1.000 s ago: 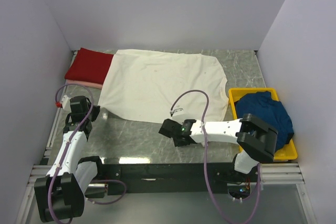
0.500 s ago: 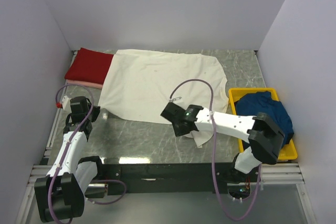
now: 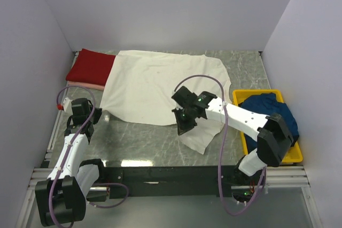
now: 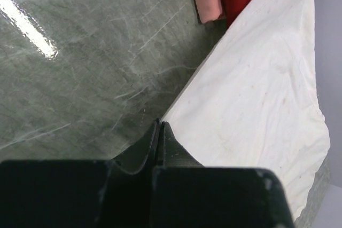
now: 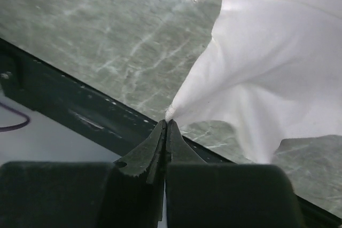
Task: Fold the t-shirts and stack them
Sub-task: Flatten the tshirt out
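The large cream t-shirt [image 3: 155, 86] lies spread over the middle of the table. My right gripper [image 3: 182, 127] is shut on its near right corner and holds that corner up, so the cloth [image 5: 267, 68] hangs from the right gripper [image 5: 166, 123] in a fold. My left gripper [image 4: 160, 124] is shut with its tips on the near left corner of the cream t-shirt [image 4: 256, 94]. A folded dark red t-shirt [image 3: 93, 67] lies on a pink one [image 3: 85, 85] at the far left. The navy blue t-shirt [image 3: 267, 113] sits crumpled in the bin.
The yellow plastic bin [image 3: 293, 156] stands at the right edge of the table. Grey walls close in the left, back and right. The black front rail [image 5: 80, 113] runs just below the raised cloth.
My right gripper shut on the cream shirt's near right corner, then lifted it up and away from the table's front edge. The left arm has stayed still.
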### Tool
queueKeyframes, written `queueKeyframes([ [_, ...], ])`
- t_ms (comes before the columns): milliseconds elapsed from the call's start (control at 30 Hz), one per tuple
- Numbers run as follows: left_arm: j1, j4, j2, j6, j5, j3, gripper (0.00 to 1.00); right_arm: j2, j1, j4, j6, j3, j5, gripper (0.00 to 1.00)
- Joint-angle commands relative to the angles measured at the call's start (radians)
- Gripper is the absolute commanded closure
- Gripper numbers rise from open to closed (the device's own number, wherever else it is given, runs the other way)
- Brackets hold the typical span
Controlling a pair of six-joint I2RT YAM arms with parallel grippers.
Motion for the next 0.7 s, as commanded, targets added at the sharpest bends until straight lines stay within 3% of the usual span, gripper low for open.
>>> queueKeyframes([
  [0,-0.002,0.020,-0.015,0.015,-0.012,0.012,0.99,0.028,-0.049,-0.019,-0.034,0.084,-0.143,1.00],
  [67,-0.003,0.023,-0.015,0.015,-0.011,0.009,0.99,0.045,-0.053,-0.022,-0.034,0.099,-0.140,1.00],
  [133,-0.001,0.027,-0.010,0.015,-0.009,0.008,0.99,0.055,-0.053,0.001,-0.022,0.085,-0.163,0.94],
  [167,-0.002,0.027,-0.008,0.015,-0.009,0.008,0.99,0.055,-0.053,0.010,-0.016,0.063,-0.166,0.88],
  [200,-0.003,0.027,-0.005,0.015,-0.009,0.009,0.99,0.054,-0.053,0.019,-0.008,0.050,-0.168,0.75],
  [333,-0.003,0.021,-0.004,0.020,-0.015,0.012,0.99,-0.051,-0.064,0.062,0.078,-0.033,-0.077,0.58],
  [467,-0.003,0.021,-0.015,0.017,-0.017,0.011,0.99,-0.236,-0.147,0.082,0.181,-0.190,0.065,0.58],
  [667,-0.004,0.021,-0.024,0.017,-0.021,0.005,0.99,-0.477,-0.403,0.139,0.242,-0.430,0.156,0.60],
])
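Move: My right hand, some 10 cm above the table, already pinches the near-right flap of the t-shirt by its left corner. Its place on the table lies about 5 cm ahead and 5 cm to the left; the t-shirt's broad middle is around 24 cm ahead and 5 cm left, the yellow bin roughly 38 cm right and 6 cm ahead. From my left hand the place for that corner is some 29 cm right, 6 cm back and 10 cm below. I carry the flap's corner a last 2 cm forward, left and up with my right hand, then open the fingers to nearly half and let the corner go. After a 2 cm dip I sweep the empty hand about 12 cm right and a little forward, over the flap towards the yellow bin, turning clockwise some 30 degrees. My left hand stays still, keeping its pinch on the t-shirt's near-left corner. ##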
